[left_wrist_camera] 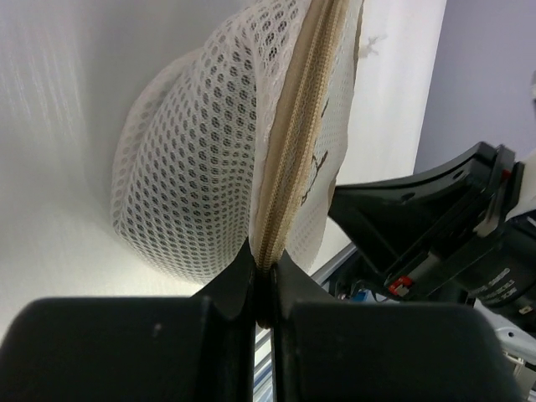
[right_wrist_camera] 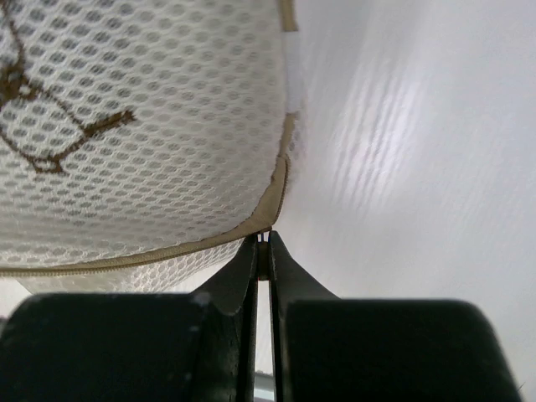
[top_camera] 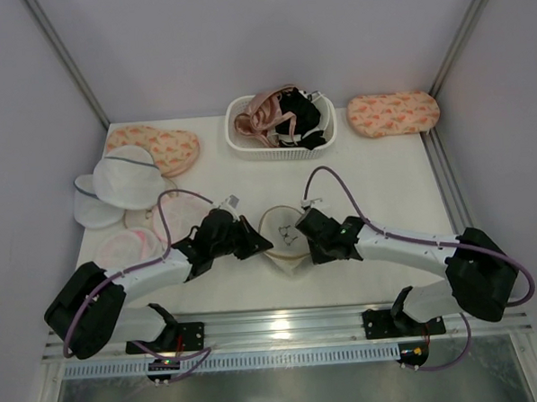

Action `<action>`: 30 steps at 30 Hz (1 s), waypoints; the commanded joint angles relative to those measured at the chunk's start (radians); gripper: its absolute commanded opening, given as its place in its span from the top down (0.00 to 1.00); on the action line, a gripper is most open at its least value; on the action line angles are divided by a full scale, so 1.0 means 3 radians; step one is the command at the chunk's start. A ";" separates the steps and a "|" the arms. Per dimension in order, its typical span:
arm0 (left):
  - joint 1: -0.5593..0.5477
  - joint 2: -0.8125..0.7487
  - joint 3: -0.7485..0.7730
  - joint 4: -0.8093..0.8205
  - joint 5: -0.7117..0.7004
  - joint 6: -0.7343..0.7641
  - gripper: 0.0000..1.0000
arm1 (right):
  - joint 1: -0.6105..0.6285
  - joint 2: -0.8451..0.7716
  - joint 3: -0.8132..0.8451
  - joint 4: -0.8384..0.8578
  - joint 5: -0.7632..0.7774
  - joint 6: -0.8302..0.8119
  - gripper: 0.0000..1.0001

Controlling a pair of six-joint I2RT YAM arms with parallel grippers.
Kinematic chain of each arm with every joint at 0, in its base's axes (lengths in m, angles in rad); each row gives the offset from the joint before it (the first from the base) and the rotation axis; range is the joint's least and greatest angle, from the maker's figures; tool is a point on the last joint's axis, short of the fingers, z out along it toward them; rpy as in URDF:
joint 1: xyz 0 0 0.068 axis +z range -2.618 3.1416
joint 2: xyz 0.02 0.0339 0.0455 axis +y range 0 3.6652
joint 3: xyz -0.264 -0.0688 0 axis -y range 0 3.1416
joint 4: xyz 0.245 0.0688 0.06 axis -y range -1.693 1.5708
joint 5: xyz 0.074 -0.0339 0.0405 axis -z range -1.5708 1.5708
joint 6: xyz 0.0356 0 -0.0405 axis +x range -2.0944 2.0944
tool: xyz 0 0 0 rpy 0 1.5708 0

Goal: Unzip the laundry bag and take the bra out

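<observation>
The laundry bag, a round cream mesh pouch with a tan zipper rim, is held up on edge between my two grippers near the table's front. My left gripper is shut on the zipper rim; its tips pinch the tan tape from both sides. The mesh looks dark through its holes. My right gripper is shut at the opposite edge, its tips clamping a small tab at the tan rim. The bag's dark mark faces that camera. The zipper looks closed. The bra is hidden.
A white basket at the back holds pink bras and a black garment. Pink patterned pouches lie at back right and back left. White domed bags and pink-rimmed pouches crowd the left side.
</observation>
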 commanded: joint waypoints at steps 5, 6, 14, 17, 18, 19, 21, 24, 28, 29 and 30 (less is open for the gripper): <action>0.0065 0.0082 0.0189 0.0063 0.0113 0.0184 1.00 | -0.0360 -0.0293 0.0036 -0.0239 0.1265 0.0254 0.96; 0.0065 0.0118 0.0210 0.0088 0.0160 0.0215 1.00 | -0.0391 -0.0304 0.0031 -0.0172 0.1285 0.0218 0.96; 0.0100 0.0521 0.0690 0.0083 0.0309 0.0480 0.50 | -0.0442 -0.0263 0.0123 -0.0018 0.1260 0.0019 0.96; 0.0167 0.0614 0.0767 0.0089 0.0268 0.0476 0.08 | -0.0447 -0.0319 0.0077 -0.0008 0.1204 0.0064 0.96; 0.0177 0.0619 0.0772 0.0088 0.0262 0.0460 0.01 | -0.0442 -0.0339 0.0061 -0.0013 0.1193 0.0075 0.96; 0.0177 0.0609 0.0752 0.0068 0.0237 0.0445 0.01 | -0.0442 -0.0365 0.0036 -0.0018 0.1183 0.0085 0.96; 0.0177 0.0487 0.0691 0.0053 0.0211 0.0374 0.00 | -0.0447 -0.0447 0.0000 -0.0023 0.1127 0.0095 0.96; 0.0167 0.0257 0.0487 -0.0049 0.0109 0.0236 0.00 | -0.0447 -0.0600 -0.0056 0.0023 0.0792 0.0034 0.96; 0.0080 -0.0244 0.0231 -0.0208 0.0007 0.0062 0.00 | -0.0442 -0.0800 -0.0301 0.0717 -0.0797 -0.0390 0.96; 0.0060 -0.0296 0.0170 -0.0213 0.0002 0.0031 0.01 | -0.0437 -0.0815 -0.0342 0.0870 -0.1160 -0.0426 0.96; 0.0014 -0.0332 0.0149 -0.0218 -0.0008 -0.0015 0.01 | -0.0432 -0.0851 -0.0383 0.1155 -0.1609 -0.0446 0.96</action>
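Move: Both hands still grip the brown zip rim of the round white laundry bag. The bag's middle lies about 3 cm ahead of the left hand, 4 cm to its right and some 4 cm lower; from the right hand it is about 7 cm ahead, 6 cm left and roughly level. The nearest pink-trimmed mesh bag lies flat on the table about 9 cm ahead of the left hand, 23 cm to its left and 8 cm lower. The right fingers keep their pinch on the bag's near right rim, carrying it forward and right about 6 cm each while rising some 4 cm, turning clockwise, then swinging back left and somewhat back. The left hand goes along forward, right and up, lets go of the rim midway by opening wide, then draws back and left, empty. ##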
